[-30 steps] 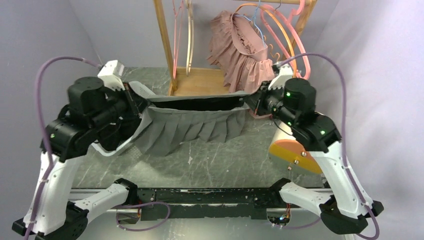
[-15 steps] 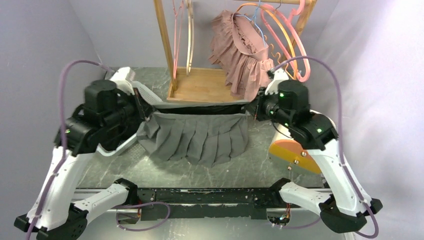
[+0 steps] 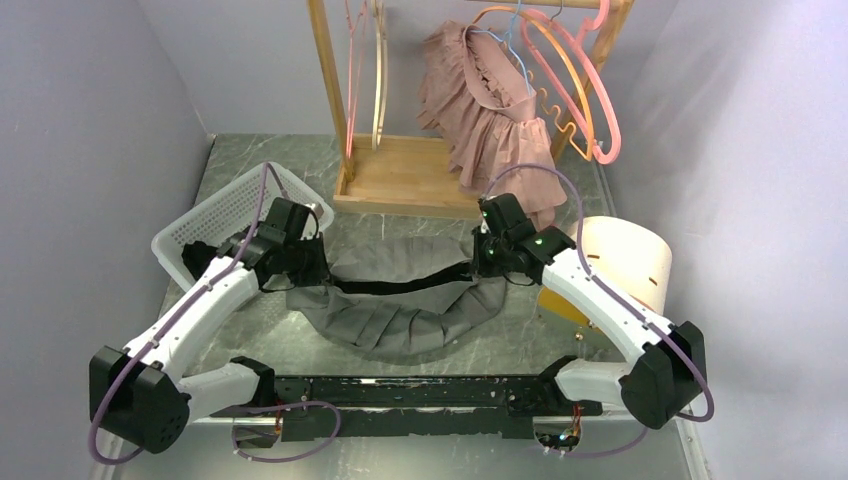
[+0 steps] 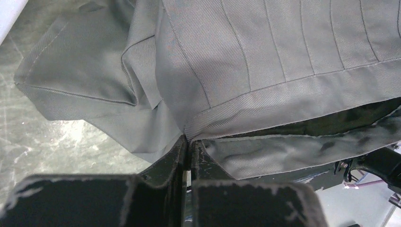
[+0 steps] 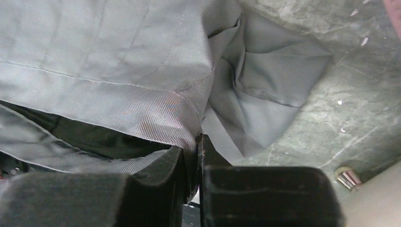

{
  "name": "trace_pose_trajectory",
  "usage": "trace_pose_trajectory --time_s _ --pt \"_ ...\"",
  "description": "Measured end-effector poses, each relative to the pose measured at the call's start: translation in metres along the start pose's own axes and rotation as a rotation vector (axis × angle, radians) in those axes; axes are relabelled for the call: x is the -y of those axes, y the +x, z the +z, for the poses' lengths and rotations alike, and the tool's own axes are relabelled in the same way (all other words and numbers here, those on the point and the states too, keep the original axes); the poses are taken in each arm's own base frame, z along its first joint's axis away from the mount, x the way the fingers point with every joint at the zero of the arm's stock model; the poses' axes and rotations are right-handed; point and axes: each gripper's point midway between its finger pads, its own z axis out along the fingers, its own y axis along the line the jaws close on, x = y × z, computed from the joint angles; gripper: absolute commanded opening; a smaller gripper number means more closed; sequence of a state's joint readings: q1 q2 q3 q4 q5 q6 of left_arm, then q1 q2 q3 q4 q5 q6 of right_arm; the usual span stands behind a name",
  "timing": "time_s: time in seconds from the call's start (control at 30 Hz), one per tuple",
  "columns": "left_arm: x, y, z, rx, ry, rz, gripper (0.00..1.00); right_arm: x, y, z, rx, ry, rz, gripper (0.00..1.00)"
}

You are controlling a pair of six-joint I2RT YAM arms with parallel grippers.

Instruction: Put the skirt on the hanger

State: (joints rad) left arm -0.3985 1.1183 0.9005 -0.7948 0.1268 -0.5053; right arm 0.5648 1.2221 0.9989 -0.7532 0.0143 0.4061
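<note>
The grey pleated skirt [image 3: 400,315] sags onto the table between my two arms, its waistband open and showing a dark lining. My left gripper [image 3: 305,270] is shut on the waistband's left end; in the left wrist view its jaws [image 4: 189,140] pinch the band's corner of the skirt [image 4: 265,52]. My right gripper [image 3: 487,262] is starting to open on the right end, where the jaws [image 5: 197,139] are still around the folded seam of the skirt [image 5: 118,52]. Several hangers hang on the wooden rack behind: a pink hanger [image 3: 592,100] at right, thin ones [image 3: 365,80] at left.
A mauve ruffled garment [image 3: 480,105] hangs on the rack above its wooden base [image 3: 405,178]. A white mesh basket [image 3: 215,212] sits behind my left arm. A cream cylinder with an orange end [image 3: 625,262] lies at right. Grey walls close in both sides.
Both arms have dropped low and stretched out over the table. The skirt, earlier held up taut and hanging, now droops with its hem bunched on the tabletop. The left grip stays closed; the right is starting to open.
</note>
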Motion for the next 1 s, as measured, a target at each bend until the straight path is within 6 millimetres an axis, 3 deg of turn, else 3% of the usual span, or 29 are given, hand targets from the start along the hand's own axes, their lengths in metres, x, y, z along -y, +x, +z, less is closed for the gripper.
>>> trace_pose_trajectory --time_s 0.2,0.33,0.47,0.6,0.73,0.87,1.0 --pt "0.004 -0.006 0.007 0.007 0.035 -0.011 0.07 -0.006 -0.012 -0.001 0.052 -0.024 0.022 0.55" --pt "0.007 -0.011 0.007 0.021 0.055 -0.011 0.07 -0.015 -0.025 -0.020 0.116 -0.075 0.015 0.66" --pt "0.010 -0.015 0.007 0.036 0.074 -0.010 0.07 -0.032 -0.055 -0.062 0.257 -0.164 0.004 0.68" --pt "0.013 -0.018 0.007 0.047 0.091 -0.008 0.07 -0.054 -0.097 -0.111 0.428 -0.262 -0.005 0.68" --pt "0.016 -0.021 0.007 0.055 0.108 -0.008 0.07 -0.077 -0.143 -0.142 0.558 -0.332 -0.002 0.69" --pt "0.021 -0.024 0.005 0.061 0.134 -0.005 0.07 -0.108 -0.192 -0.160 0.661 -0.360 0.007 0.69" --pt "0.027 -0.026 0.000 0.077 0.168 0.002 0.07 -0.154 -0.234 -0.161 0.749 -0.372 -0.006 0.70"
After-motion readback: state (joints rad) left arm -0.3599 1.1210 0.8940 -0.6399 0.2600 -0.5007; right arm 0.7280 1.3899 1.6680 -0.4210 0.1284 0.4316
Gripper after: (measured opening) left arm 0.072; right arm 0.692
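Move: The cream hanger on the rack is the right hand's likely next goal: its middle is about 17 cm ahead, 17 cm to the left and 32 cm above. The left pink hanger is 5 cm farther left beside it. The hung pink skirt is nearly straight ahead, 18 cm out and 22 cm up. The grey skirt's middle lies 15 cm left, 4 cm back and slightly below. From the left hand, the cream hanger lies 19 cm ahead, 13 cm right and 32 cm above. Straight up at first, then curving left and forward, the right arm opens wide, lets go of the grey waistband's right end and climbs nearly 30 cm towards the cream hanger, its fingers swinging up to point forward-left, some 50 degrees in all. The left hand keeps its pinch on the left end, easing about 4 cm forward, right and up. ##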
